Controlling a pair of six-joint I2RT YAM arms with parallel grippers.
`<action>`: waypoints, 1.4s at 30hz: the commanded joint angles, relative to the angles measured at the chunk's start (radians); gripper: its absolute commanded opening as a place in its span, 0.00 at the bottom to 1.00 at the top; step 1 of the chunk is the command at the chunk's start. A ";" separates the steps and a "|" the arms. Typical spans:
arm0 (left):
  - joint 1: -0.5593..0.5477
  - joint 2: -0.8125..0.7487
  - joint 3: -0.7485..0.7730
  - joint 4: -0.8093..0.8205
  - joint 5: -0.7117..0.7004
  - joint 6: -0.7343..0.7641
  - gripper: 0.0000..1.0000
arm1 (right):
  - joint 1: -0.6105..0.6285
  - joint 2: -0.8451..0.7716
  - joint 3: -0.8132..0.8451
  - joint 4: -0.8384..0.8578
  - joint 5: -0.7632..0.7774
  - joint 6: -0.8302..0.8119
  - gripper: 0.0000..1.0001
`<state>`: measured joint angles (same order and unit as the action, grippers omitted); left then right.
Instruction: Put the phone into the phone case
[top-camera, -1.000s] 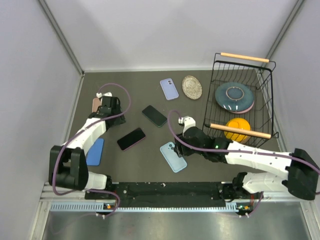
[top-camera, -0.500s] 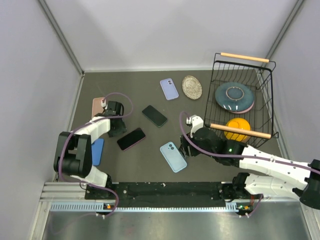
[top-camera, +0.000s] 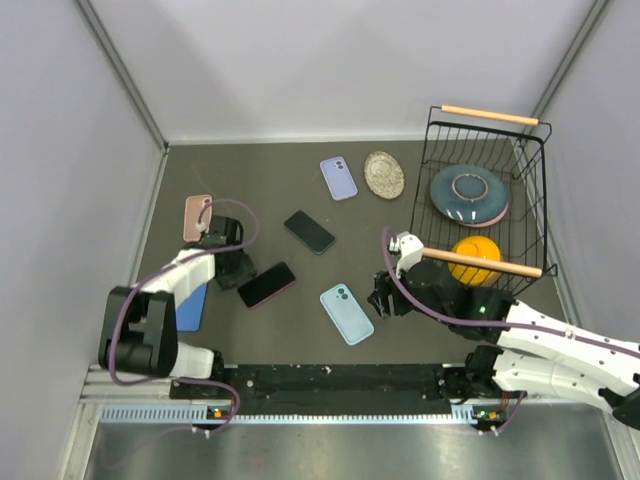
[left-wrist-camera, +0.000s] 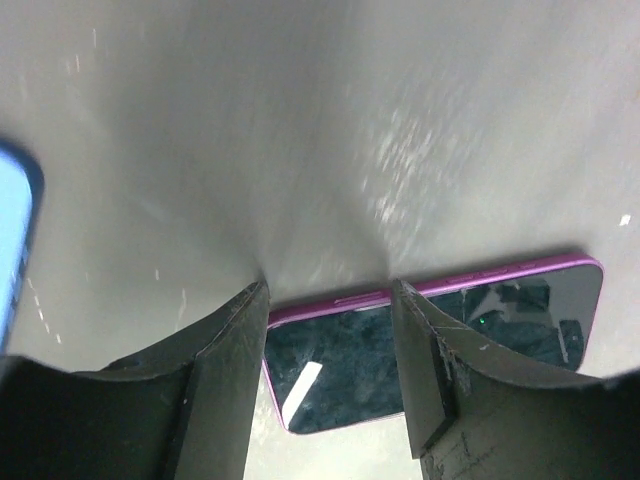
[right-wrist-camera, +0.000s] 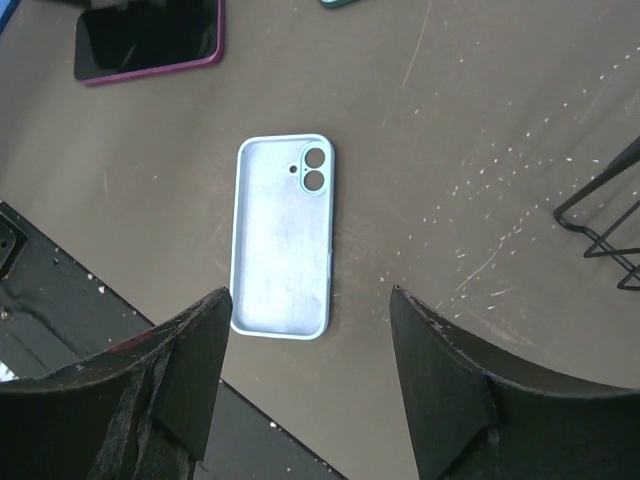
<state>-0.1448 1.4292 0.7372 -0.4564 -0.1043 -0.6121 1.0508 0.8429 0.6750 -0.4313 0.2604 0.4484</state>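
Observation:
The phone (top-camera: 267, 285), black-screened with a magenta rim, lies flat left of centre. My left gripper (top-camera: 236, 268) stands open at its left end. In the left wrist view the fingers (left-wrist-camera: 222, 385) straddle that end of the phone (left-wrist-camera: 340, 365), and its screen runs on under the right finger. The light blue phone case (top-camera: 346, 313) lies hollow side up near the front edge. My right gripper (top-camera: 384, 298) hovers open just right of it, holding nothing. The right wrist view shows the case (right-wrist-camera: 283, 235) ahead of the open gripper (right-wrist-camera: 310, 300), with the phone (right-wrist-camera: 150, 40) at the top left.
A dark green phone (top-camera: 309, 232), a lilac case (top-camera: 338, 178) and a speckled dish (top-camera: 384, 174) lie further back. A pink case (top-camera: 197, 217) and a blue case (top-camera: 190, 303) flank the left arm. A wire basket (top-camera: 430, 190) holding a plate and an orange object stands at the right.
My left gripper has come down from beside the pink case to the phone's left end. My right gripper has drawn back to the right, off the light blue case.

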 joint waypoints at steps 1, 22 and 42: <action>-0.002 -0.127 -0.107 -0.076 0.148 -0.127 0.58 | 0.000 -0.050 -0.020 -0.004 0.039 -0.001 0.65; -0.484 -0.275 0.129 -0.148 -0.155 0.420 0.99 | 0.000 -0.077 -0.018 -0.011 0.040 0.006 0.66; -0.384 0.036 0.105 -0.070 0.156 0.845 0.99 | 0.000 -0.234 -0.014 -0.098 0.102 -0.030 0.67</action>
<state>-0.5533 1.4315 0.8677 -0.5720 -0.0330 0.1833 1.0508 0.6277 0.6590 -0.5259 0.3367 0.4362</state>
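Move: The purple-edged phone lies right at my left hand: my fingertips sit low at its far long edge near the left end, so its middle is about 6 cm to the right, 1 cm back and 1 cm below. The dark green phone is some 17 cm right and 14 cm ahead, the light-blue phone case about 28 cm right and 9 cm back, the blue phone roughly 16 cm left and 7 cm back. From my right hand the purple-edged phone is about 31 cm left, 9 cm ahead and 15 cm lower. Staying low, I drag my left fingertips back and right against the phone's far edge, then lift off and carry on right to about 10 cm from where I began, opening the fingers wide. While rising and swinging forward again I turn the hand clockwise by some 65 degrees to line up with the phone, then sink about 6 cm towards it, fingers open astride its long sides. My right hand eases right and up, away from the case. ##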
